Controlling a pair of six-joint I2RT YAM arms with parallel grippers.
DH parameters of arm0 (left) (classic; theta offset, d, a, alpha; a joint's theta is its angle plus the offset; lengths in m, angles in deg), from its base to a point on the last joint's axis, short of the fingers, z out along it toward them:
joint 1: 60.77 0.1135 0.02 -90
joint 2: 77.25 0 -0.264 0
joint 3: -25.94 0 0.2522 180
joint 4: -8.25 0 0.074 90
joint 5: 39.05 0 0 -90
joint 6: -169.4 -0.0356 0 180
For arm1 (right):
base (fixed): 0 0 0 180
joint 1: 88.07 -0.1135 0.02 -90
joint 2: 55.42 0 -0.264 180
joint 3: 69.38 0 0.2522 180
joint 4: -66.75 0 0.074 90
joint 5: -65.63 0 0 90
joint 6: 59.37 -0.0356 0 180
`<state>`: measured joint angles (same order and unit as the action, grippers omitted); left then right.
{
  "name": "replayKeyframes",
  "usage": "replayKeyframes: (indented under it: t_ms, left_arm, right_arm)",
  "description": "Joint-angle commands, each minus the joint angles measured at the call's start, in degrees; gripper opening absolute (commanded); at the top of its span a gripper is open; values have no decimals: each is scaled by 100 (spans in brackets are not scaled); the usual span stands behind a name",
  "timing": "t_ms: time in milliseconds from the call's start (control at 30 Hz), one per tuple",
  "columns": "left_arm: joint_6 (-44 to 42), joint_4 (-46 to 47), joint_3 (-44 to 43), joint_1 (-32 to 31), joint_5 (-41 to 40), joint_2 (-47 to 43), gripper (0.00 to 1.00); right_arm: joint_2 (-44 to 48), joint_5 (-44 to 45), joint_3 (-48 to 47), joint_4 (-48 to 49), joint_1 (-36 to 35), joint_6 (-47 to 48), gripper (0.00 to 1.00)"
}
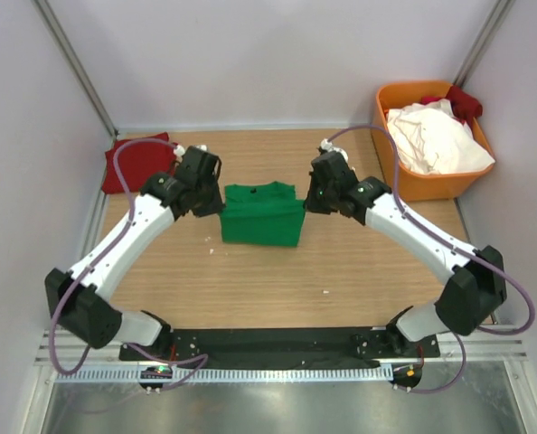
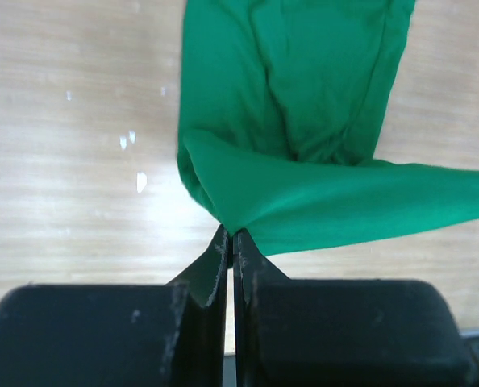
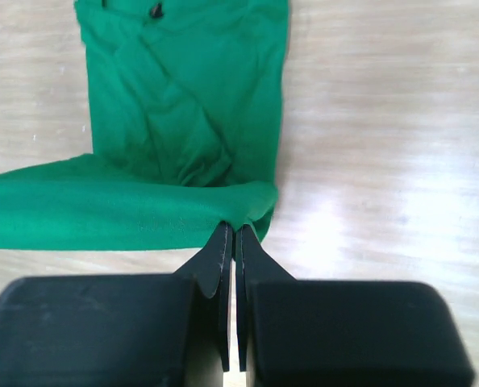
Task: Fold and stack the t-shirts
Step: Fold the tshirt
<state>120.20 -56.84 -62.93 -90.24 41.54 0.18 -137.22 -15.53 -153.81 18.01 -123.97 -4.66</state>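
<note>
A bright green t-shirt [image 1: 263, 215] lies partly folded at the middle of the wooden table. My left gripper [image 1: 216, 206] is shut on its left edge, and in the left wrist view the green cloth [image 2: 304, 153] is pinched at the fingertips [image 2: 231, 235]. On the shirt's right edge, my right gripper [image 1: 310, 202] is shut as well. The right wrist view shows the cloth [image 3: 175, 153] bunched where the tips [image 3: 230, 229] meet. A dark red t-shirt [image 1: 140, 163] lies folded at the table's back left. White [image 1: 431, 136] and red [image 1: 463, 99] shirts fill a bin.
The orange plastic bin [image 1: 436, 185] stands at the back right, beside the right arm. Grey walls close the table at the back and both sides. Bare wood [image 1: 277, 289] shows between the green shirt and the arm bases.
</note>
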Motion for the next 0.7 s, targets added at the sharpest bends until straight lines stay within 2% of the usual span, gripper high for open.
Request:
replayKeyframes:
  t_ms: [0,167,233,300,333,367,400,433,467,500,567,633,667]
  left_arm:
    - [-563,-158,-732,354,-96,526,0]
    - [-783,-141,-1548,714,44,1632,0]
    - [-854,-158,-1830,934,27,2046,0]
    - [-924,-228,-2366,1144,88,2818,2]
    - [-1020,-324,-2594,1207,123,3135,22]
    - [-1056,-586,-3214,1277,219,3852,40]
    - [-1161,-684,-3577,1408,394,4215,55]
    - [-1257,-885,-3981,1462,674,4567,74]
    - [-1302,-1096,-4881,1514,669,4962,77]
    - [-1337,-1725,-5404,1558,703,5540,78]
    - [-1425,-2046,-6362,1559,678,5844,80]
    - [-1434,-1760,-6184,1576,642,5495,81]
    - [-1425,-1270,-5164,1594,651,4998,81]
  right_arm:
    - [-441,-57,-675,-228,355,645,1]
    - [-1345,-365,-1534,-228,645,936,1]
    - [-1978,-488,-1869,-211,838,1067,1]
    - [-2470,-620,-2536,-307,970,1138,1]
    - [-3081,-638,-3139,-525,1110,1164,9]
    - [-3357,-560,-3450,-597,1164,1208,39]
    - [-3682,-489,-3801,-711,1243,1217,53]
    - [-4216,-428,-4196,-1086,1322,1174,65]
    - [-4500,-392,-4948,-1264,1470,1130,73]
    - [-4694,-305,-5330,-1466,1541,1095,76]
    - [-4898,-208,-6016,-1889,1603,1068,78]
    - [-4663,-163,-5854,-1637,1604,1094,80]
    - [-4278,-163,-4965,-1287,1604,1120,81]
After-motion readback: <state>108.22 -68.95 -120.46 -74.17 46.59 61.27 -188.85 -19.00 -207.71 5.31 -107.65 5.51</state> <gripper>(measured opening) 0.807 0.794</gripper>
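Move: The green t-shirt's near edge, already pinched at its two corners, is held up over its lying part. The t-shirt's far left corner is about 17 cm ahead of the left hand, 1 cm to its right and 18 cm below; its far right corner is about 15 cm ahead of the right hand, 3 cm to its left and 18 cm below. The red stack is some 25 cm ahead and 27 cm left of the left hand; the orange bin is roughly 23 cm ahead and 40 cm right of the right hand. The t-shirt's raised edge is swept forward over its lying part towards the far end, level at first, then dropping. Partway there both hands open wide and let go, carrying on to about 21 cm forward in all. They tip further downward and end roughly 12 cm lower on the left, 8 on the right, spreading slightly apart. ##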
